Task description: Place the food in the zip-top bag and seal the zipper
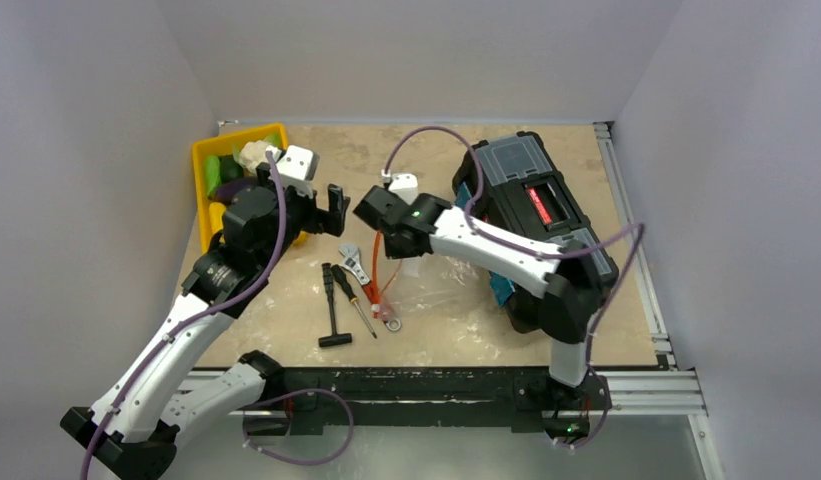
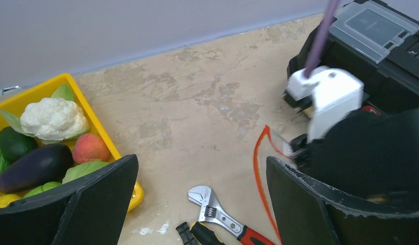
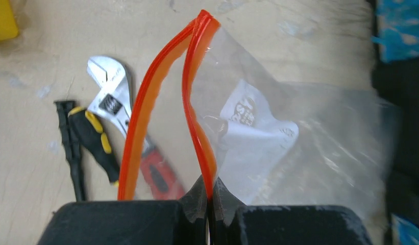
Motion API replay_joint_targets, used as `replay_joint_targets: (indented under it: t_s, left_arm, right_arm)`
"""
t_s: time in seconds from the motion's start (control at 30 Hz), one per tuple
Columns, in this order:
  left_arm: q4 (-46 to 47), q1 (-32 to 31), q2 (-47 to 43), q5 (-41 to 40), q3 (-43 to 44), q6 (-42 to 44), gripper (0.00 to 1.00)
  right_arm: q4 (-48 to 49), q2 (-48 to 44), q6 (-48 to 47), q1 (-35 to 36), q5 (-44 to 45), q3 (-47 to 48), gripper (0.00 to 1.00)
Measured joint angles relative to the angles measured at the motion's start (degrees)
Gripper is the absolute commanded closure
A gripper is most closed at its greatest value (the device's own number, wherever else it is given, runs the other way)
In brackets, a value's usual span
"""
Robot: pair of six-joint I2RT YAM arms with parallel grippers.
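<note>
The food lies in a yellow bin: a dark purple eggplant (image 2: 33,166), an orange ball (image 2: 90,148), green pieces (image 2: 84,171) and a yellow piece (image 2: 4,200). The clear zip-top bag (image 3: 309,143) hangs to the table with its mouth parted. My right gripper (image 3: 211,193) is shut on one side of the red-orange zipper (image 3: 194,102) and holds it up; the other side bows away to the left. My left gripper (image 2: 202,204) is open and empty, hovering between the bin and the bag (image 1: 436,290), above the wrench.
The yellow bin (image 1: 200,185) at the back left also holds a white cauliflower (image 2: 54,118). A red-handled wrench (image 2: 217,212), a screwdriver (image 1: 354,298) and a black T-handle key (image 1: 331,312) lie beside the bag. A black toolbox (image 1: 541,200) stands to the right.
</note>
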Motion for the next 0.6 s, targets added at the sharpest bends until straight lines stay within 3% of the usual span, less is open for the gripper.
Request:
replay_joint_targets:
  t_s: [0.1, 0.2, 0.6]
  left_arm:
    - [0.02, 0.02, 0.28, -1.88, -0.02, 0.15, 0.03]
    - [0.33, 0.02, 0.68, -4.74, -0.57, 0.68, 0.02]
    - [-0.07, 5.03, 4.76, -8.68, -0.81, 1.99, 0.02]
  right_arm:
    - [5.07, 8.72, -0.15, 0.00, 0.26, 2.29, 1.00]
    - [9.88, 10.03, -0.81, -0.02, -1.05, 1.09, 1.00]
    - [32.04, -8.85, -3.89, -8.52, -12.98, -19.91, 1.00]
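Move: In the yellow crate, the peach lies roughly 15 cm ahead of the open left hand, 13 cm to its left and 27 cm below; the crate's middle is about 18 cm ahead and 19 cm left. The bag, already pinched by its zipper in the shut right fingers, spreads mainly some 7 cm to that hand's right and 8 cm below, about level with it. From the right hand, the wrench lies 7 cm left and 17 cm down, hardly 1 cm back; the toolbox 25 cm right and 7 cm ahead. Swinging the bag, the right hand keeps its zipper pinched and finishes a quick stroke about 5 cm down and left, edging forward, then reverses up and right to its starting height while still working forward, rolling some 20 degrees so its left side rises. The left hand, still wide open and empty, goes left, forward and down towards the crate, turning slightly counter-clockwise. ##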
